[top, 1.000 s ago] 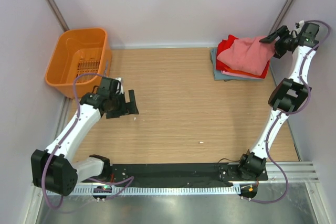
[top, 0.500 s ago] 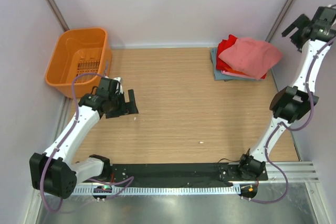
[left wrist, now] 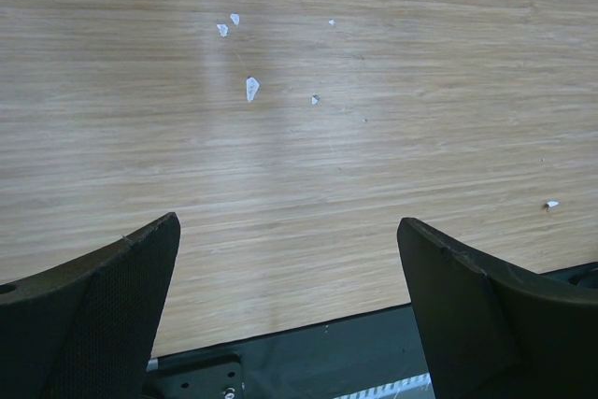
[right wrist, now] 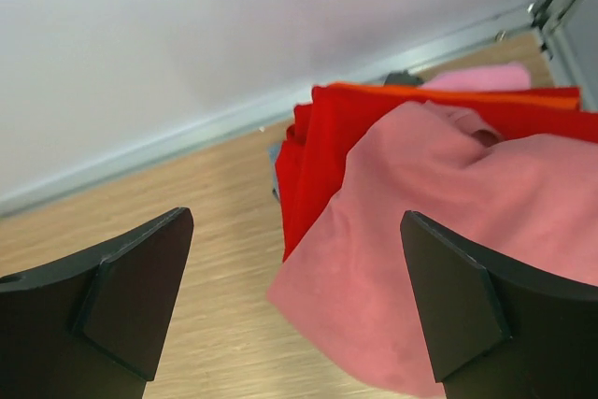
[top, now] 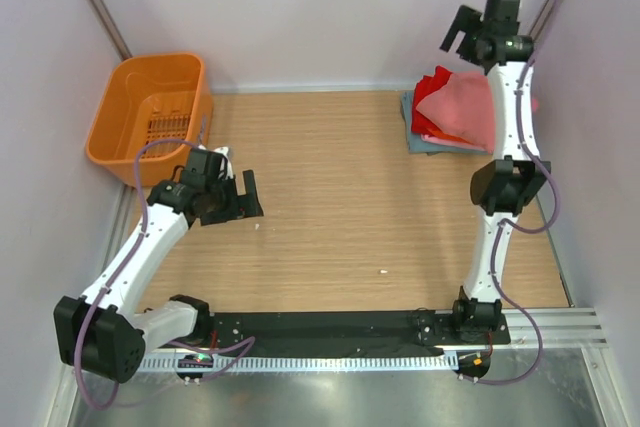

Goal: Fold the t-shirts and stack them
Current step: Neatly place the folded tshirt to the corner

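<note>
The t-shirts lie in a stack at the table's back right. A salmon-pink one (top: 462, 107) (right wrist: 448, 231) is draped loosely on top. Under it show a bright red one (top: 428, 87) (right wrist: 327, 147), an orange edge (right wrist: 486, 93), a pale pink edge (right wrist: 476, 77) and a grey-blue bottom layer (top: 412, 137). My right gripper (top: 456, 37) (right wrist: 297, 220) hangs open high above the stack's back left corner, holding nothing. My left gripper (top: 245, 202) (left wrist: 288, 226) is open and empty over bare wood at the left.
An orange plastic basket (top: 120, 162) stands at the back left, just behind the left arm. Small white scraps (top: 384, 271) (left wrist: 251, 89) dot the wooden table. A black strip (top: 330, 327) runs along the near edge. Walls close in behind and at both sides.
The right gripper opened, rose from the stack's right edge and swung left above it. The salmon-pink shirt stayed on the stack. The left arm has not moved.
</note>
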You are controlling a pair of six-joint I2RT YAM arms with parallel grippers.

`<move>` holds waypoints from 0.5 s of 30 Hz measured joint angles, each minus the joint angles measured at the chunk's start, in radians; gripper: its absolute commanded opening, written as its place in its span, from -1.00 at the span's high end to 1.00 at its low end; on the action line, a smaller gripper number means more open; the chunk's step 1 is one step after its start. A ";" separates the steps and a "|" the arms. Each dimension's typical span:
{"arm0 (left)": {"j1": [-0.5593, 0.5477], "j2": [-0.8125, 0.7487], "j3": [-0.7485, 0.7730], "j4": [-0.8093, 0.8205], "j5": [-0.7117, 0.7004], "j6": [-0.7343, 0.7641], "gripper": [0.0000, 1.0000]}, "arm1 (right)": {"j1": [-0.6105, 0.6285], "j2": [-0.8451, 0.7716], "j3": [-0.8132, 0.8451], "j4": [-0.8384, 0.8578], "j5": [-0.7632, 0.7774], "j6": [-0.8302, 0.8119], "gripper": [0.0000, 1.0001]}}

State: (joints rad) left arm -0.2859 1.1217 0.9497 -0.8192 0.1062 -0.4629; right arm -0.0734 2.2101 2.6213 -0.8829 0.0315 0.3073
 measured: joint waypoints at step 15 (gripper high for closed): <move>0.000 -0.005 0.000 0.000 0.005 0.000 -0.99 | 0.022 0.201 -0.014 0.008 0.180 -0.063 -0.95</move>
State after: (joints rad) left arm -0.2859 1.1168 0.9493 -0.8192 0.1112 -0.4629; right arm -0.0517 2.4115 2.6068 -0.8745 0.2119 0.2443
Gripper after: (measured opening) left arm 0.996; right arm 0.992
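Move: The pink folded t-shirt's middle lies about 9 cm right of the right hand, 4 cm back and some 24 cm below. The red t-shirts under it centre roughly 7 cm right and 3 cm back, 27 cm below; the blue-grey cloth at the bottom sits about 5 cm right, 5 cm back, 31 cm below. From the left hand the pink t-shirt is about 30 cm ahead, 60 cm right and 5 cm lower. The open right hand drops about 12 cm towards the pink t-shirt, tipping down some 15 degrees. ##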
